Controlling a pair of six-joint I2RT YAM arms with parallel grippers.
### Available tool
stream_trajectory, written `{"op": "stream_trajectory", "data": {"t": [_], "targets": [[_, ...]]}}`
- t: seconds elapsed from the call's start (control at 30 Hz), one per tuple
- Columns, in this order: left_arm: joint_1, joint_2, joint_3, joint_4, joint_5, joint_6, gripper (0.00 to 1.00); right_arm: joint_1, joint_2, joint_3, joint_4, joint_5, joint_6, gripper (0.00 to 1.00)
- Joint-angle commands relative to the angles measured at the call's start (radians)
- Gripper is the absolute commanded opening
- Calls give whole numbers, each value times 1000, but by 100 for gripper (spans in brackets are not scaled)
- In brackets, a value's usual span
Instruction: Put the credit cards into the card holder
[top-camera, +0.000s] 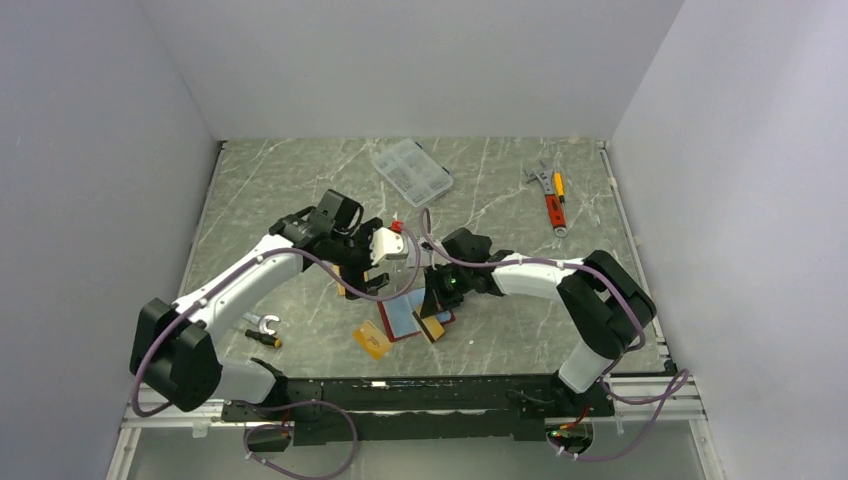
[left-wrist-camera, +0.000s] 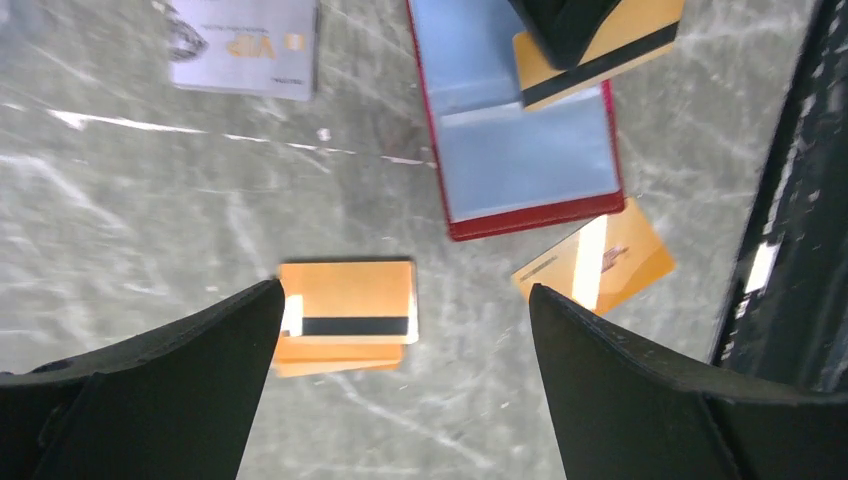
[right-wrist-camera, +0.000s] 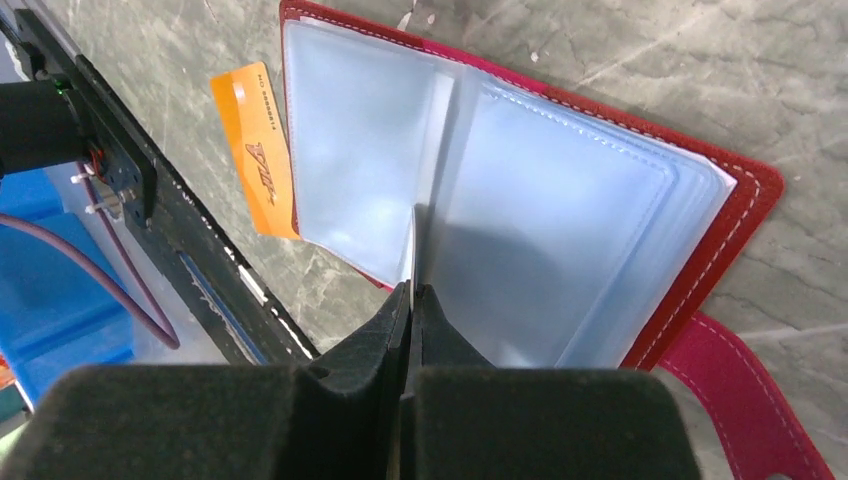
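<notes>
The red card holder (top-camera: 405, 318) lies open on the table, its light blue sleeves (right-wrist-camera: 560, 230) facing up. My right gripper (right-wrist-camera: 412, 290) is shut on an orange-gold credit card with a black stripe (left-wrist-camera: 610, 45), edge-on between the jaws, its far end at the holder's middle fold. My left gripper (left-wrist-camera: 405, 292) hangs open over the table with nothing between its fingers. Below it lie stacked orange-gold cards (left-wrist-camera: 345, 315), the top one with a black stripe. A silver-grey card (left-wrist-camera: 245, 45) lies farther off, and another orange-gold card (left-wrist-camera: 595, 262) beside the holder's near edge.
A clear plastic compartment box (top-camera: 411, 171) sits at the back. A yellow-handled tool (top-camera: 540, 178) and a red-handled tool (top-camera: 555, 210) lie at the back right. A small black-handled tool (top-camera: 262, 332) lies near the left arm. The black base rail (left-wrist-camera: 790, 200) borders the table's near edge.
</notes>
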Motion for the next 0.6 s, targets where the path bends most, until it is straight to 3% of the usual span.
{"op": "stream_trajectory", "data": {"t": [0.0, 0.1, 0.17, 0.23, 0.37, 0.5, 0.57], "targets": [[-24, -66, 139, -158, -101, 281, 100, -5, -38, 29, -49, -11, -34, 0], [-33, -117, 201, -260, -100, 480, 99, -5, -50, 54, -46, -51, -19, 0], [-35, -175, 218, -338, -68, 725, 99, -5, -56, 73, -44, -74, -14, 0], [-48, -244, 189, -329, -79, 851, 99, -5, -62, 87, -38, -82, -10, 0], [-93, -350, 73, -68, -200, 799, 99, -5, -64, 100, -15, -66, 2, 0], [-141, -304, 116, -182, -203, 744, 99, -5, -50, 90, 33, -54, 20, 0], [-166, -338, 62, -80, -156, 674, 99, -5, -34, 88, 60, -52, 29, 0]]}}
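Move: The right hand holds a black-striped gold card over the open card holder, whose middle lies about 2 cm to its left, 1 cm ahead and 4 cm below. On the table, the loose orange card lies some 12 cm left and 6 cm back, and the grey card 13 cm ahead and 2 cm left. From the empty left hand, the holder's middle is about 10 cm right, 4 cm back and 13 cm below; the small card stack lies 4 cm ahead and 4 cm left, equally low. Upward go both hands, the left quickly by about 12 cm, away from the card holder, its wide-open fingers swinging forward and up some 50 degrees while the hand turns clockwise. The right, after a brief pause, raises its still-pinched card about 3.5 cm, drifting a little left over the holder with the grip unchanged. ##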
